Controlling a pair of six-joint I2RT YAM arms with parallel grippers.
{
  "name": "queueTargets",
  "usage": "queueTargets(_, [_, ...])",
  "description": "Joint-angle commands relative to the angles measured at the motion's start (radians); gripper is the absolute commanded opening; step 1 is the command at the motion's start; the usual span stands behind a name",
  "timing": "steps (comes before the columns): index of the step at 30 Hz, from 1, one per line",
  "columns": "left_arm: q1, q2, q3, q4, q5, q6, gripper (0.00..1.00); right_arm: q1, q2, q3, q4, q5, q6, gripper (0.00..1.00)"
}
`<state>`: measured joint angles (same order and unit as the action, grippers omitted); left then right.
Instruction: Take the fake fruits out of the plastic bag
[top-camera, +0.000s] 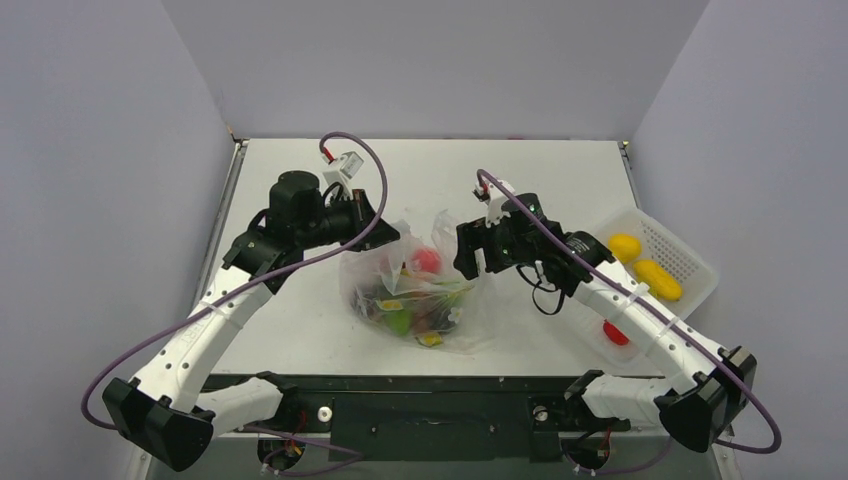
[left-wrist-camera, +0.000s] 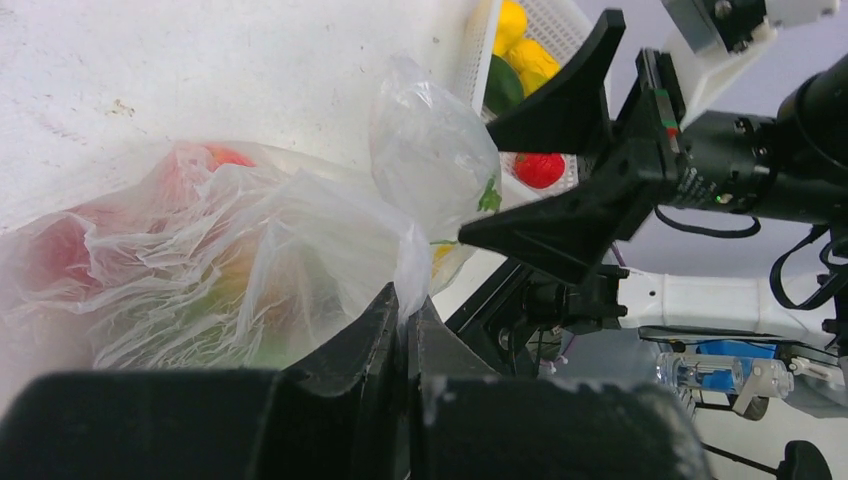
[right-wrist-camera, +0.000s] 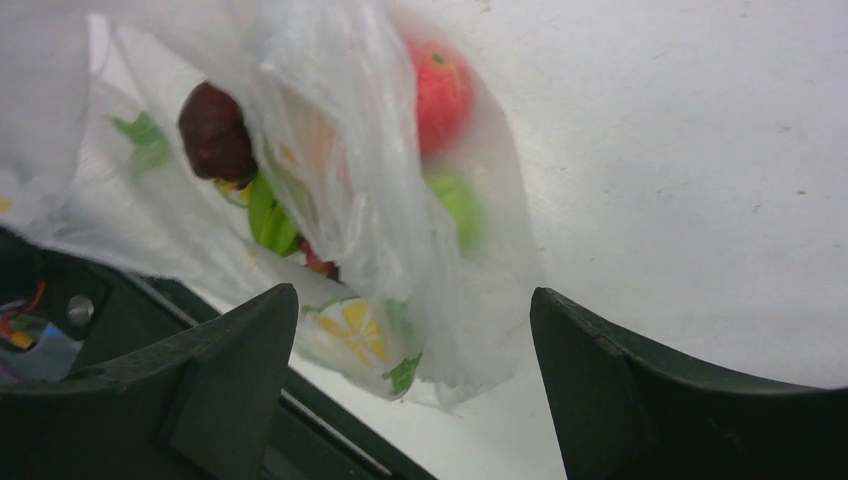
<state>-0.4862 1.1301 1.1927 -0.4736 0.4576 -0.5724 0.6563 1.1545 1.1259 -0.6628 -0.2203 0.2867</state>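
Note:
The plastic bag (top-camera: 420, 295), clear film printed with citrus slices, lies at the table's middle with fake fruits inside. Through the film show a red one (right-wrist-camera: 440, 90), a dark maroon one (right-wrist-camera: 215, 135) and a lime green one (right-wrist-camera: 458, 205). My left gripper (left-wrist-camera: 408, 305) is shut on a fold of the bag's upper left edge (top-camera: 385, 235), holding it up. My right gripper (right-wrist-camera: 412, 295) is open at the bag's right side (top-camera: 468, 255), its fingers apart on either side of a hanging corner of film without touching it.
A white perforated basket (top-camera: 690, 250) stands at the right edge of the table, under the right arm. It holds two yellow fruits (top-camera: 640, 262) and a red one (top-camera: 617, 333). The table's dark front rail runs just below the bag.

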Motion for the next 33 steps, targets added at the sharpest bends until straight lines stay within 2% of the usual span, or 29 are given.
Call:
queueTargets(1, [0.009, -0.03, -0.016, 0.021, 0.053, 0.006, 0.0, 0.002, 0.079, 0.071, -0.013, 0.197, -0.05, 0.82])
queueTargets(8, [0.011, -0.063, -0.058, 0.031, 0.062, 0.011, 0.0, 0.028, 0.129, -0.003, 0.14, 0.046, -0.059, 0.82])
queueTargets(10, [0.015, -0.064, -0.067, 0.033, 0.062, 0.011, 0.0, 0.031, 0.152, -0.014, 0.179, 0.047, -0.02, 0.76])
queueTargets(11, [0.021, -0.067, -0.07, 0.036, 0.061, 0.006, 0.0, 0.031, 0.166, -0.016, 0.192, 0.071, -0.003, 0.68])
queueTargets(12, [0.024, -0.068, -0.076, 0.041, 0.062, 0.001, 0.0, 0.032, 0.171, -0.015, 0.216, 0.084, 0.036, 0.65])
queueTargets(14, [0.043, -0.071, -0.084, 0.052, 0.069, -0.028, 0.0, 0.029, 0.181, -0.013, 0.263, 0.108, 0.088, 0.49])
queueTargets(15, [0.067, -0.069, -0.085, 0.057, 0.087, -0.037, 0.0, 0.027, 0.183, -0.006, 0.278, 0.122, 0.126, 0.26])
queueTargets(17, [0.131, -0.058, -0.086, 0.078, 0.139, -0.073, 0.0, 0.013, 0.178, 0.007, 0.324, 0.145, 0.193, 0.01])
queueTargets(21, [0.309, -0.018, -0.061, 0.191, 0.235, -0.192, 0.0, -0.068, 0.157, 0.025, 0.455, 0.12, 0.364, 0.0])
queueTargets(24, [0.431, 0.029, 0.013, 0.262, 0.245, -0.295, 0.0, -0.16, 0.149, 0.031, 0.587, 0.099, 0.508, 0.0])
queueTargets(29, [0.514, 0.041, 0.145, 0.387, 0.235, -0.395, 0.0, -0.219, 0.162, 0.111, 0.653, 0.091, 0.636, 0.0])
queueTargets(33, [0.524, -0.008, 0.174, 0.314, 0.191, -0.313, 0.0, -0.224, 0.136, 0.116, 0.704, 0.086, 0.649, 0.0])
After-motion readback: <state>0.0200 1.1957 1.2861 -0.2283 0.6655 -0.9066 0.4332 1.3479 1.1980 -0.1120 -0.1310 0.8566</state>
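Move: The loose, still free rim of the bag stands about 4 cm ahead of the open right hand, 3 cm to its left and 4 cm below; the heap of fruits lies some 12 cm left, 2 cm back and 15 cm down, with the pink-red fruit 9 cm left, 6 cm ahead and 11 cm down. From the left hand, already holding the other edge, that free rim is roughly 12 cm right, 4 cm ahead and 10 cm below. The bag's loose rim is pinched by the right hand, which dips some 4 cm down and forward, then shuts; it then carries the rim forward and up, over 10 cm each way, swinging clockwise and rolling its left side up, about 30 degrees each. The left hand keeps its edge, sags slightly, then draws away left, forward and up while turning counter-clockwise. ##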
